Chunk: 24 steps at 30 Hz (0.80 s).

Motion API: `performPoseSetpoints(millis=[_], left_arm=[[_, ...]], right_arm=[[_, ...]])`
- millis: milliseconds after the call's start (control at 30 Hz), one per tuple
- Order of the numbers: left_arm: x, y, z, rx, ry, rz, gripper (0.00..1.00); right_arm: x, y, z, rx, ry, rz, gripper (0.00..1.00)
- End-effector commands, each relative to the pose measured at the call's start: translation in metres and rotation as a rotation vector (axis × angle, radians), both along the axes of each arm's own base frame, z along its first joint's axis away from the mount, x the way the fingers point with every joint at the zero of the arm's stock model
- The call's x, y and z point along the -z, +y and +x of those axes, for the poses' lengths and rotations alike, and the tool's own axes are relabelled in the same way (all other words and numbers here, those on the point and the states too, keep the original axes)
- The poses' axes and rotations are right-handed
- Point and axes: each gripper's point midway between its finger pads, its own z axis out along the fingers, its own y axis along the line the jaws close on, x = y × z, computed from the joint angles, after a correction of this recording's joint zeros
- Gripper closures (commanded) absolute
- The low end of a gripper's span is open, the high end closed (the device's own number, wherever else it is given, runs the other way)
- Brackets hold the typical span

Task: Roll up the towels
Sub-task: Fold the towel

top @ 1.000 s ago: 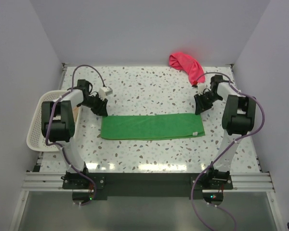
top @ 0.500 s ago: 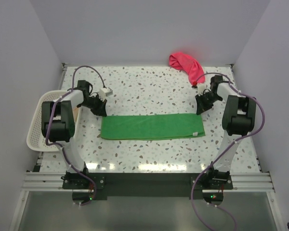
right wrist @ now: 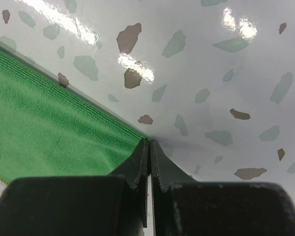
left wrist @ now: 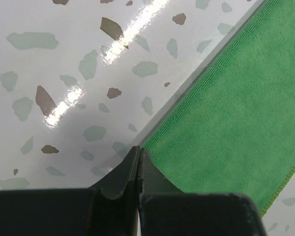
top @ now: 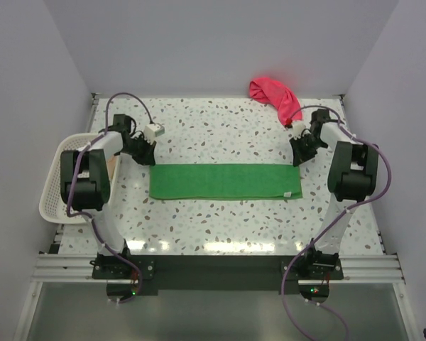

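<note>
The bright green towel [top: 224, 182] lies flat as a long strip across the middle of the table. My left gripper [top: 145, 155] is shut on its far left corner; in the left wrist view the closed jaws [left wrist: 138, 150] meet right at the corner of the green cloth [left wrist: 236, 113]. My right gripper [top: 300, 157] is shut on the far right corner, with the closed tips [right wrist: 150, 142] at the cloth's edge [right wrist: 44, 123]. The pink-red towel [top: 275, 98] lies crumpled at the back right. A thin strip of peach-orange [top: 113, 165] shows behind the left arm, by the basket.
A white mesh basket [top: 53, 192] hangs off the table's left edge beside the left arm. Walls close in the table at the back and both sides. The speckled tabletop [top: 220, 128] lies between the green towel and the back wall.
Both grippers closed on the green towel's far corners and drew back toward the far wall. The towel slid with them and now lies straighter.
</note>
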Motion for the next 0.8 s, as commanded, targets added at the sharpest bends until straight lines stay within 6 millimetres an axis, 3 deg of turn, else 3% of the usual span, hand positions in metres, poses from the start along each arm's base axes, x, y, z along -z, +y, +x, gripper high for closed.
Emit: performPoseSetpoints(millis=[0, 167, 367, 400, 467, 500, 633, 667, 733, 767], left_arm=[[-0.019, 0.005, 0.039, -0.036, -0.103, 0.016, 1.0], [-0.013, 0.003, 0.057, -0.059, -0.104, 0.018, 1.0], [-0.011, -0.003, 0.084, -0.068, -0.115, 0.019, 1.0], [-0.015, -0.003, 0.091, -0.076, -0.13, 0.021, 1.0], [-0.015, -0.004, 0.096, -0.108, -0.123, 0.008, 0.87], [-0.02, -0.005, 0.099, -0.115, -0.131, 0.003, 0.71], [-0.039, -0.008, 0.092, -0.14, -0.151, -0.019, 0.51], [-0.056, -0.007, 0.09, -0.145, -0.186, -0.023, 0.49], [-0.062, -0.006, 0.079, -0.159, -0.195, -0.019, 0.42], [-0.077, -0.006, 0.076, -0.164, -0.23, -0.02, 0.39]], right_arm=[[-0.015, -0.015, 0.028, 0.05, -0.089, -0.056, 1.0], [-0.016, -0.013, 0.046, 0.072, -0.102, -0.069, 1.0], [-0.008, -0.024, 0.036, 0.072, -0.073, -0.126, 1.0], [-0.008, -0.024, 0.035, 0.073, -0.075, -0.131, 0.94], [-0.013, -0.026, 0.033, 0.084, -0.082, -0.14, 0.7], [-0.016, -0.027, 0.034, 0.107, -0.088, -0.141, 0.55], [-0.053, -0.035, 0.036, 0.199, -0.131, -0.12, 0.44], [-0.065, -0.037, 0.034, 0.225, -0.143, -0.096, 0.42], [-0.07, -0.031, 0.016, 0.257, -0.082, -0.048, 0.42], [-0.073, -0.028, 0.008, 0.262, -0.065, -0.032, 0.43]])
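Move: The left fingers are already shut on the green towel's far left corner and the right fingers on its far right corner. The towel's middle lies roughly 29 cm to the left hand's right and 7 cm back; for the right hand, 29 cm left and 7 cm back. The basket sits about 29 cm left of the left hand and 5 cm back; the pink towel is some 28 cm ahead of the right hand and 9 cm left. Both hands drag the pinched far corners forward, left about 8 cm, right about 3, then open and lift. ##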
